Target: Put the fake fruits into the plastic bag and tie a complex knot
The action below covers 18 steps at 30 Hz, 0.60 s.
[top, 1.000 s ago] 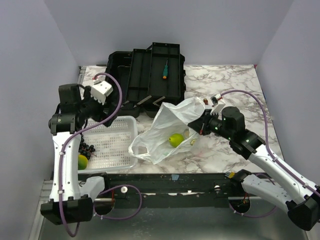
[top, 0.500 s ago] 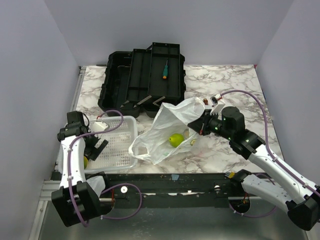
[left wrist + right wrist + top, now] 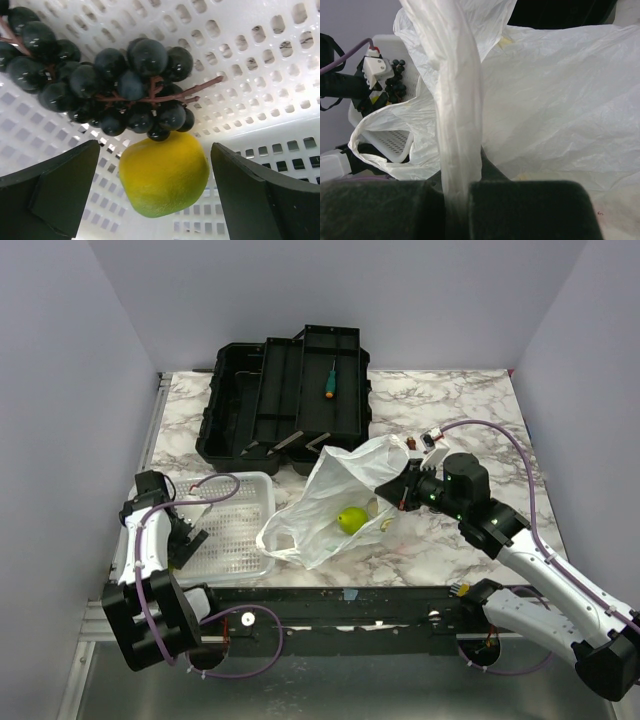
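The white plastic bag (image 3: 335, 495) lies open at the table's middle with one green fake fruit (image 3: 351, 520) inside. My right gripper (image 3: 397, 490) is shut on a twisted bag handle (image 3: 456, 100), which it holds raised; in the right wrist view the gripper (image 3: 457, 200) pinches that strip. My left gripper (image 3: 182, 545) is down in the white basket's near left corner. It stands open (image 3: 155, 167) on both sides of a yellow-green fake fruit (image 3: 164, 172), touching nothing. A bunch of dark grapes (image 3: 115, 85) rests against that fruit. The knot is out of view.
The white perforated basket (image 3: 240, 525) sits left of the bag. An open black toolbox (image 3: 285, 390) stands at the back with a green-handled screwdriver (image 3: 329, 380) in it. A small red and white item (image 3: 430, 438) lies behind my right arm.
My left arm has swung down from above the basket into its near left corner, bringing the open jaws around the yellow-green fruit. The right arm and the bag have not moved.
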{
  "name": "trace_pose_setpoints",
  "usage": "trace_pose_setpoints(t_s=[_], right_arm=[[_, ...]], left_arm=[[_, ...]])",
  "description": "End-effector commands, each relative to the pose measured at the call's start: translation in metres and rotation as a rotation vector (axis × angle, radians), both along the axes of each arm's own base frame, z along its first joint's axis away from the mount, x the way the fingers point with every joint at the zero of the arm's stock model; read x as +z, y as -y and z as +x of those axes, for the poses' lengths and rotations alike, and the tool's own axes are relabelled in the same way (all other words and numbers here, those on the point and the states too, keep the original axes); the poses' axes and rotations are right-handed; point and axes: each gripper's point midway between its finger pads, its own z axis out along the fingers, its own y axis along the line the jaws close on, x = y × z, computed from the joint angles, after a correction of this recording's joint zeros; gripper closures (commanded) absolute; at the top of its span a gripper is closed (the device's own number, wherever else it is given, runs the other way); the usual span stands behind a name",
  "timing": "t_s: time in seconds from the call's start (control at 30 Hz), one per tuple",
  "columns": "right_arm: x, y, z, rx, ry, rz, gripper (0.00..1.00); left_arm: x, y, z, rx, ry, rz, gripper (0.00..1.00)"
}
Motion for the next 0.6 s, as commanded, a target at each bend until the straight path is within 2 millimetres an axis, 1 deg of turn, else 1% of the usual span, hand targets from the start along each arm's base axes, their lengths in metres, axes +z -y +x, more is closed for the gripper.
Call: trace_pose_setpoints(t_s=[0.0, 0.23, 0.33, 0.43, 0.47, 0.57], right_arm=[[0.0, -0.001, -0.001, 0.015, 0.004, 0.001, 0.99], [-0.003, -0.004, 0.0, 0.024, -0.004, 0.007, 0.99], [-0.001, -0.003, 0.001, 0.021, 0.005, 0.003, 0.99], [-0.002, -0.002, 0.001, 0.018, 0.006, -0.002, 0.99], [-0.002, -0.002, 0.001, 0.017, 0.005, -0.001, 0.99], [-0.002, -0.003, 0.001, 0.019, 0.002, 0.0, 0.99]], left_arm=[[-0.008, 0.0, -0.015, 0.011, -0.055, 0.005, 0.06], [-0.008, 0.014, -0.024, 0.06, -0.093, -0.072, 0.13], [-0.009, 0.021, -0.022, 0.076, -0.089, -0.112, 0.21], [0.001, 0.025, -0.012, 0.077, -0.046, -0.136, 0.31], [0.006, 0.031, -0.006, 0.072, -0.018, -0.165, 0.35], [0.027, 0.04, 0.007, 0.06, 0.047, -0.199, 0.41]])
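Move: The yellow fruit lies between your open left fingers, its middle about 2 cm back and 1 cm below that hand's point. The grapes sit roughly 4 cm ahead of the hand, almost against the fruit; the plastic bag's middle is some 35 cm to the right and 10 cm ahead. From the right hand, the fruit lies about 50 cm left, 10 cm back and 18 cm below. Close the left fingers from wide open to about two-thirds, until the pads grip the yellow fruit from both sides. Meanwhile draw that hand back about 2 cm and ease it down 1 cm, then shift right, away from the grapes, reaching some 2 cm by the end with a slight rise. Hold the right hand in place, still pinching the bag's edge. ##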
